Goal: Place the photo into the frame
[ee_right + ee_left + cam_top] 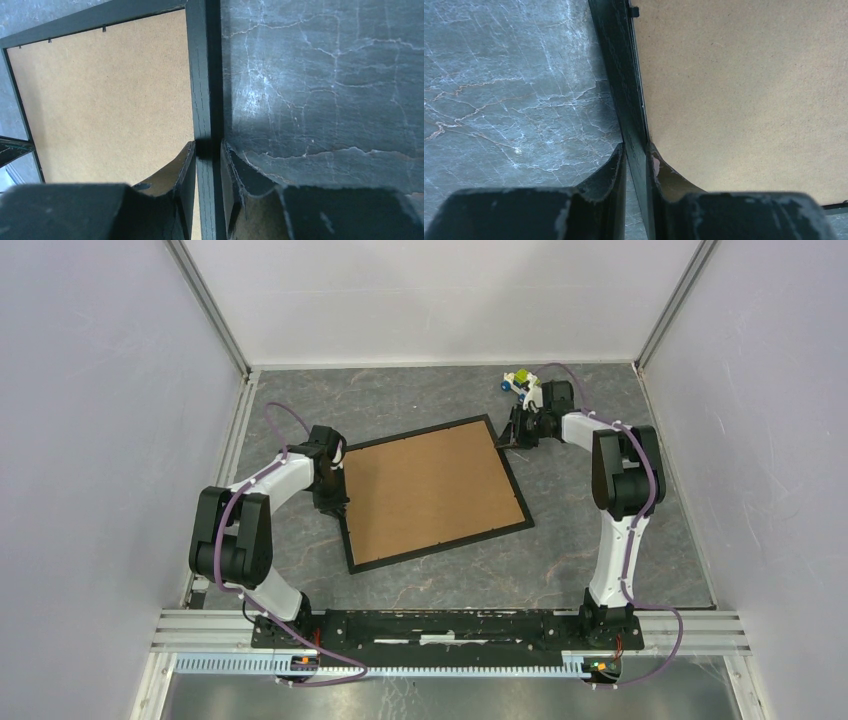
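The frame lies flat mid-table with its back up, and a brown backing board fills it. The photo is hidden. My left gripper is at the frame's left bar. In the left wrist view the left gripper is shut on that black bar, with one finger on the table side and one on the board. My right gripper is near the far right corner. In the right wrist view the right gripper straddles the right bar, jaws open with thin gaps.
A small green, white and blue object sits at the back right, just behind the right wrist. White walls enclose the grey marbled table on three sides. A metal rail carrying the arm bases runs along the near edge.
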### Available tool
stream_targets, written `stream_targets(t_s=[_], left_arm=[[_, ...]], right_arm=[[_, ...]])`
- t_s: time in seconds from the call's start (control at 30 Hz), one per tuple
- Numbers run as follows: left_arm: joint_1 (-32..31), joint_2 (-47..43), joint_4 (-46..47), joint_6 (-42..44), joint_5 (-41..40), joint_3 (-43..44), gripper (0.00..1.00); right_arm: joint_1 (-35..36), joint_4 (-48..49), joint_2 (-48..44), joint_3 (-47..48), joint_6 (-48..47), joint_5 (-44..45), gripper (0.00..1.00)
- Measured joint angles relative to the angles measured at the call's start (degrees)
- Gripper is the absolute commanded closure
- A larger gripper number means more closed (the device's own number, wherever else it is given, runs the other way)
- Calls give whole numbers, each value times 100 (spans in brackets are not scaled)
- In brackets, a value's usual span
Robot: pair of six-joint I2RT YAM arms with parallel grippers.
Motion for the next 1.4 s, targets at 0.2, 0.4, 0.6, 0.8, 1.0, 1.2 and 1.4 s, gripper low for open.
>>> stream_targets(t_s=[0.2,0.4,0.6,0.8,1.0,1.2,1.4], left_arm=[[0,0,2,2,17,0,98],[-4,0,7,0,35,-4,98],[-11,2,11,0,94,-4,98],[-17,2,15,0,125,-9,98],[-33,2,20,0,118,-13,98],[-46,-7,22,0,109,-15,92],[-52,-146,33,0,103,-72,63]], right_arm=[[79,-195,50,173,-46,201,73],[289,-743,278,791,-188,734,73],[745,-1659,820,2063,-435,1843,74],[1335,-2780,1397,3401,-973,3320,74],[1915,-3401,1823,4172,-1665,4765,65],[1727,-3414,1696,4183,-1829,4262,37],[1314,-3176,719,3303,-1436,3418,25]])
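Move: The right fingers already straddle the frame's right bar. The frame's far right corner lies about 7 cm ahead of them and 3 cm to the left, the toy truck some 17 cm ahead and 4 cm to the right, and the backing board's middle roughly 12 cm back and 18 cm left, all near hand height. The left fingers hold the left bar; from them that corner is about 25 cm ahead and 35 cm right. Still gripping the right bar, the right hand pushes it about 5 cm forward and 3.5 cm left along the table, its fingers swinging some 50 degrees from leaning left to pointing steeply down. It then opens, lets go and rises 5 cm, drifting back a little. The left hand keeps its fingers about the left bar almost in place as the pivot, loosening slightly at the very end. ##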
